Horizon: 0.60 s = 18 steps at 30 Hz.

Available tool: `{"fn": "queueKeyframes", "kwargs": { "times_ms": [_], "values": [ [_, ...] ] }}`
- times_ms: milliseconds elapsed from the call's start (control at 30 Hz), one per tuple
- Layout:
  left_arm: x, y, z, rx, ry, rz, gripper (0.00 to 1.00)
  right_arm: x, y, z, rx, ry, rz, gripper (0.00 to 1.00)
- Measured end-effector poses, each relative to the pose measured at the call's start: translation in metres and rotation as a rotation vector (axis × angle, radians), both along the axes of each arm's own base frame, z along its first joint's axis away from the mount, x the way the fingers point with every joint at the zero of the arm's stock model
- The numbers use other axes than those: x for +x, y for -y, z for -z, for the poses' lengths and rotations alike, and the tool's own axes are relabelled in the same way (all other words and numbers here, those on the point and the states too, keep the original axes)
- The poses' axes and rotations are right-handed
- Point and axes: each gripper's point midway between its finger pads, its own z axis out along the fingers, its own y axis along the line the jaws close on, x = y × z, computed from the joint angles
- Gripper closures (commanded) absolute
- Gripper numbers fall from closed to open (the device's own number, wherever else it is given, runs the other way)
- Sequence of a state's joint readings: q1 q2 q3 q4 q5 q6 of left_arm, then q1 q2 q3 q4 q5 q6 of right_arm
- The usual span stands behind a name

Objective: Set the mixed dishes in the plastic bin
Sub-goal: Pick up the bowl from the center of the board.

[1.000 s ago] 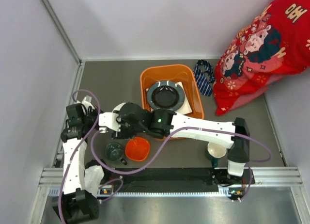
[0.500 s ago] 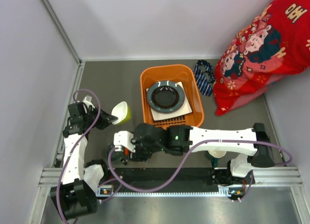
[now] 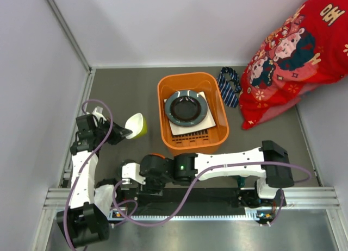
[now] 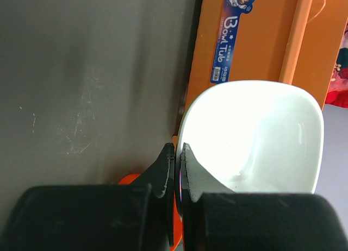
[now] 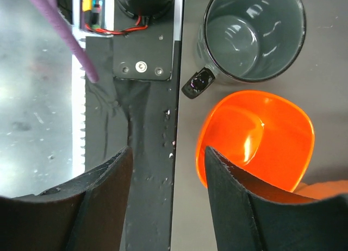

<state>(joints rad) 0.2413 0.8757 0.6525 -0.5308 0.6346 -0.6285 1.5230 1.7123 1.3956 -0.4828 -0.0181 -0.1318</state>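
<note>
The orange plastic bin [image 3: 165, 132] stands mid-table and holds a round blue-grey plate [image 3: 186, 107] lying on a white square plate [image 3: 208, 122]. My left gripper [image 3: 120, 132] [image 4: 176, 148] is shut on the rim of a bowl [image 3: 135, 125] [image 4: 255, 131], white inside, held in the air left of the bin [image 4: 261, 39]. My right gripper [image 3: 128, 174] [image 5: 167, 153] is open near the front edge. Its right finger hangs over the near rim of an orange bowl [image 5: 255, 137]. A dark teal cup [image 5: 253, 33] stands beside that bowl. In the top view the right arm hides both.
A striped blue necktie [image 3: 228, 87] lies right of the bin, next to a red patterned cloth [image 3: 293, 55]. A grey wall [image 3: 38, 99] runs along the left. The black base plate [image 5: 144, 126] and metal rail [image 3: 190, 199] line the near edge.
My right arm has swung from beside the bin down to the near edge, over the cup and orange bowl. The left gripper's bowl came into view and has stayed still.
</note>
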Motion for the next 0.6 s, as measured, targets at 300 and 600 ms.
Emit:
{"fn": "queueKeyframes", "kwargs": {
  "times_ms": [300,600],
  "values": [
    [-0.001,0.000,-0.001,0.003,0.005,0.002,1.00,0.009,-0.007,0.037,-0.063,0.045,0.018,0.47],
    [-0.001,0.000,-0.001,0.004,0.004,0.002,1.00,0.024,-0.009,0.052,-0.088,0.086,0.050,0.53]
  ]
}}
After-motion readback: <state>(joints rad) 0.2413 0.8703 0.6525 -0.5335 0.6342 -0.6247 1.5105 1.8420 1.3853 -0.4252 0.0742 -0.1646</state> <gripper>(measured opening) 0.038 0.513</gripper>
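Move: The orange bowl that the open right hand goes for stands about 8 cm ahead of that hand, some 3 cm to its right and 12 cm below. The dark glass mug is about 10 cm to the left of the orange bowl and nearly level with it; the bin is about 28 cm ahead of the right hand and 20 cm to its right. From the left hand, still gripping the white bowl, the orange bowl lies about 14 cm back, 8 cm right and 13 cm below. The orange bowl is approached from above by the right hand, which sinks about 5 cm towards its near rim and, as the descent eases off, also draws some 2.5 cm forward. The fingers stay open, tilting slightly steeper downwards, the farther one over the bowl's near edge without visible contact. ##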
